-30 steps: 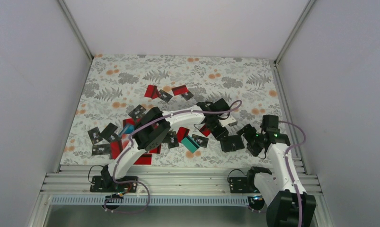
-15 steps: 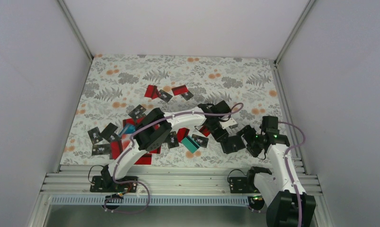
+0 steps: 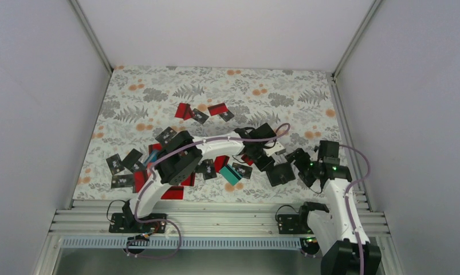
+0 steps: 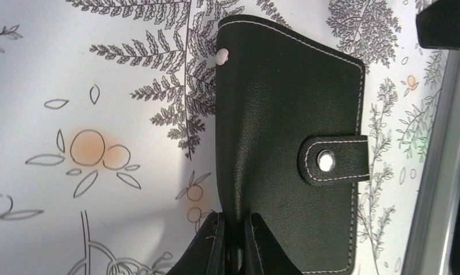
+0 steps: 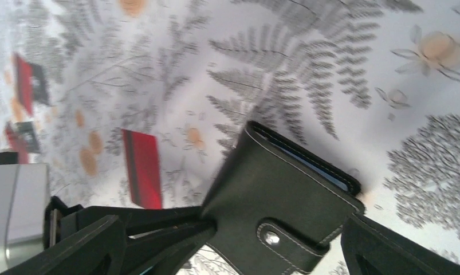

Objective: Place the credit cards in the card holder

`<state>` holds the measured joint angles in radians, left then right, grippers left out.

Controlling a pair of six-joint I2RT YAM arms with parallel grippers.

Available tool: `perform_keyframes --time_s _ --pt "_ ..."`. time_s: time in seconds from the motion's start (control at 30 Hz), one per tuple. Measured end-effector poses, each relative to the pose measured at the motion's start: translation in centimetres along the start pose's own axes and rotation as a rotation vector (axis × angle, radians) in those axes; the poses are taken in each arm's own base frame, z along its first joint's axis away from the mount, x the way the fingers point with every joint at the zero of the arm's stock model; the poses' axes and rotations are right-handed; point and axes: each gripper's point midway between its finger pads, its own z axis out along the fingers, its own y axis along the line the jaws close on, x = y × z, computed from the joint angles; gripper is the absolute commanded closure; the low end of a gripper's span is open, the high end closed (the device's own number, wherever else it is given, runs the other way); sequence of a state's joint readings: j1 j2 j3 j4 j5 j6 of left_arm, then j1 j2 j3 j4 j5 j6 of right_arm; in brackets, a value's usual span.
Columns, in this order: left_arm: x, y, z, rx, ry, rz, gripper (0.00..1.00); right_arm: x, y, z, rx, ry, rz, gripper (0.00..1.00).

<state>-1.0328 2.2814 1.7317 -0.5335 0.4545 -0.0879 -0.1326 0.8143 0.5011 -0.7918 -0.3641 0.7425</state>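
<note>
The card holder (image 3: pixel 281 173) is a black stitched pouch with a snap tab, lying on the floral cloth at right of centre. My left gripper (image 4: pixel 234 222) is shut on a raised fold of its far edge. In the right wrist view the holder (image 5: pixel 284 195) sits tilted, with a blue edge showing in its opening. My right gripper (image 5: pixel 233 232) is open, one finger on each side of the holder, with nothing gripped. Credit cards lie scattered: a red one (image 5: pixel 142 168) is close by. Red (image 3: pixel 184 110), teal (image 3: pixel 230 175) and black (image 3: pixel 117 164) cards lie further left.
A metal rail (image 4: pixel 439 189) runs just beyond the holder's near side at the cloth's edge. White walls enclose the cloth (image 3: pixel 158 91) on three sides. The left arm (image 3: pixel 216 146) stretches across the card pile, covering some cards.
My left gripper has shut on the card holder's edge. The holder and the left wrist shifted slightly toward the near left. The right gripper stayed open beside it.
</note>
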Motion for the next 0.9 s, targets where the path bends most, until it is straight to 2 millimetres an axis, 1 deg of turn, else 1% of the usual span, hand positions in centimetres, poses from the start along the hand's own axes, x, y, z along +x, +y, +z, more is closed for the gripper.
perform_keyframes --time_s 0.07,0.13,0.27,0.37,0.43,0.5,0.63,0.73,0.8,0.87,0.9 --pt "-0.3 -0.4 -0.8 -0.003 -0.018 -0.017 0.98 -0.3 1.1 -0.6 -0.057 -0.029 -0.038 0.05" --pt "-1.1 -0.9 -2.1 -0.012 -0.054 -0.026 0.98 -0.7 2.3 -1.3 -0.114 -0.065 -0.077 0.04" --pt "-3.3 -1.9 -6.5 -0.035 -0.160 -0.049 0.98 -1.2 5.0 -3.0 -0.236 -0.119 -0.163 0.02" --pt "-4.7 -2.0 -11.3 -0.047 -0.268 -0.082 0.98 -1.2 7.6 -4.1 -0.355 -0.124 -0.240 0.02" --pt "-5.4 -1.5 -14.6 -0.061 -0.337 -0.106 0.97 -1.1 9.1 -4.8 -0.434 -0.117 -0.279 0.02" --pt "-5.9 -1.0 -17.2 -0.079 -0.394 -0.125 0.98 -0.9 10.9 -5.7 -0.527 -0.115 -0.328 0.02" --pt "-5.8 0.4 -21.8 -0.108 -0.483 -0.186 0.98 -0.4 14.1 -7.8 -0.711 -0.114 -0.420 0.06" --pt "-5.4 1.2 -24.6 -0.113 -0.535 -0.232 0.98 -0.1 15.9 -8.9 -0.817 -0.097 -0.468 0.08" --pt "-5.4 1.4 -26.7 -0.107 -0.575 -0.251 0.98 0.0 17.0 -9.3 -0.877 -0.074 -0.500 0.08" --pt "-5.6 1.2 -28.4 -0.100 -0.613 -0.253 0.98 0.4 18.2 -9.2 -0.926 -0.035 -0.529 0.09" --pt "-5.7 0.9 -29.2 -0.089 -0.625 -0.250 0.98 0.6 18.6 -9.2 -0.944 -0.017 -0.537 0.11"
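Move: The black card holder is already pinched by its left edge in the left fingers, its middle about 4 cm right and 3 cm back from that hand, 1 cm below. The open air it goes to is some 8 cm ahead, 13 cm left and 25 cm up. A red card lies 7 cm left, 4 cm ahead, 3 cm below. From the right hand the card holder is about 5 cm left, 3 cm back, 5 cm below. The card holder is carried up some 25 cm by the left hand, then also left and forward over the red card's side of the table, that wrist swinging counter-clockwise and less steeply down while the fingers keep their pinch. The right hand follows, rising about 18 cm, left and forward, tipping up until its wide-open fingers point almost level to the left, facing the strap side; contact can't be seen. ##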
